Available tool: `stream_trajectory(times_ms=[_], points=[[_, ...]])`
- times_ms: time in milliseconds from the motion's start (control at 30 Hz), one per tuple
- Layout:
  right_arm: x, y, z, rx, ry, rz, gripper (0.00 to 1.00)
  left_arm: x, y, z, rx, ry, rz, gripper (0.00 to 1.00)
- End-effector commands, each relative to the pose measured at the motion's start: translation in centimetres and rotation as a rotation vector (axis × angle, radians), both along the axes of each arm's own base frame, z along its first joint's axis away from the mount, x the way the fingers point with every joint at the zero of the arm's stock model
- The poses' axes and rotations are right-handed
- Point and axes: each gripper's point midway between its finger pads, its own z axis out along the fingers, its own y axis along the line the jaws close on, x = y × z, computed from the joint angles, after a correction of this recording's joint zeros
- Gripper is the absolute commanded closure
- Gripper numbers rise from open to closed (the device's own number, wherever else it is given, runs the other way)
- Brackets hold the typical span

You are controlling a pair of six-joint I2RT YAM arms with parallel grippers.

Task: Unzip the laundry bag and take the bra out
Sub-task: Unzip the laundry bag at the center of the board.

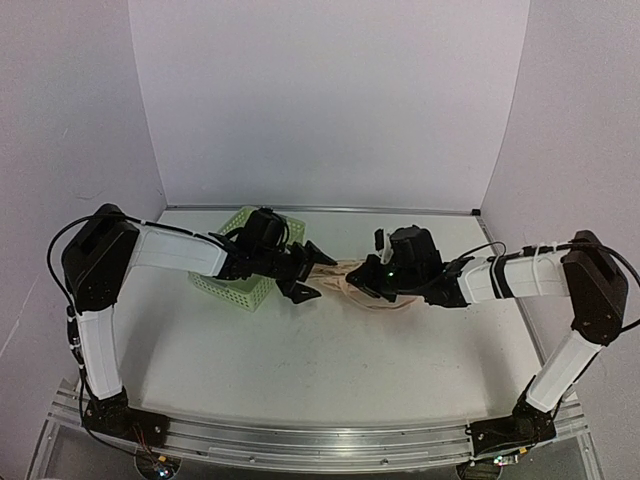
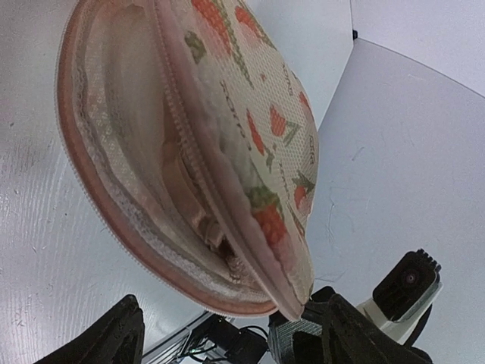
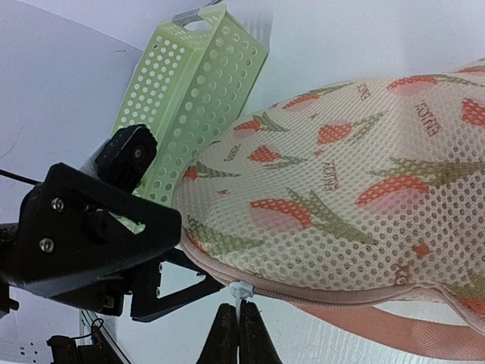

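Note:
The laundry bag (image 1: 345, 280) lies between my two grippers, beige mesh with red and green motifs (image 3: 341, 174). Its zip stands open along the edge facing the left wrist camera (image 2: 227, 250). Pale pink fabric with lace, the bra (image 2: 189, 197), shows inside the gap. My left gripper (image 1: 308, 271) is open, one finger on each side of the bag's near end (image 2: 235, 341), not touching it. My right gripper (image 3: 239, 334) is shut on the white zip pull (image 3: 242, 292) at the bag's rim, also seen from above (image 1: 372, 278).
A light green slotted basket (image 1: 240, 262) stands just behind the left gripper, close to the bag (image 3: 189, 83). The left gripper's black body (image 3: 91, 243) sits close to the right fingers. White walls close in the table at back and sides.

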Motion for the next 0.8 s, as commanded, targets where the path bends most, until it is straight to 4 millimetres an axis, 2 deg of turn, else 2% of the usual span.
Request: stream_trajectory(times_ms=[0, 167, 367, 533, 767], points=[[-0.2, 0.7, 2.6, 0.081, -0.063, 0.028, 1.0, 2.0, -1.5, 2.6, -0.062, -0.053, 0.041, 0.2], [-0.9, 0.5, 2.4, 0.093, -0.057, 0.041, 1.0, 2.6, -2.0, 2.6, -0.068, -0.055, 0.044, 0.26], [-1.3, 0.4, 2.6, 0.1, -0.065, 0.056, 1.0, 2.7, -2.6, 2.3, -0.072, -0.048, 0.031, 0.48], [-1.4, 0.4, 3.0, 0.103, -0.074, 0.059, 1.0, 2.3, -3.2, 1.9, -0.073, -0.038, 0.008, 0.59], [-1.6, 0.3, 3.7, 0.108, -0.092, 0.07, 1.0, 2.1, -3.2, 1.4, -0.067, -0.035, -0.003, 0.91]])
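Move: The laundry bag's left end, with its stretch of still-closed zip, is just off my open left fingers: about 3 cm to the right, 1 cm ahead and 1 cm lower. The zip pull, already in my right fingers, is some 6 cm right of my left hand and 1 cm back. The green basket stands roughly 18 cm left and 10 cm ahead, 9 cm lower. From my right hand, that bag end lies 3 cm left and 2 cm ahead. I slip my left hand a little right and forward, about 3 cm in all and sinking slightly, and shut its wide-open fingers on the bag's left end, pinching the edge just beyond the zip pull. My right hand keeps the pull gripped, eases back 1.5 cm while dipping about 2 cm, then rises a centimetre. ##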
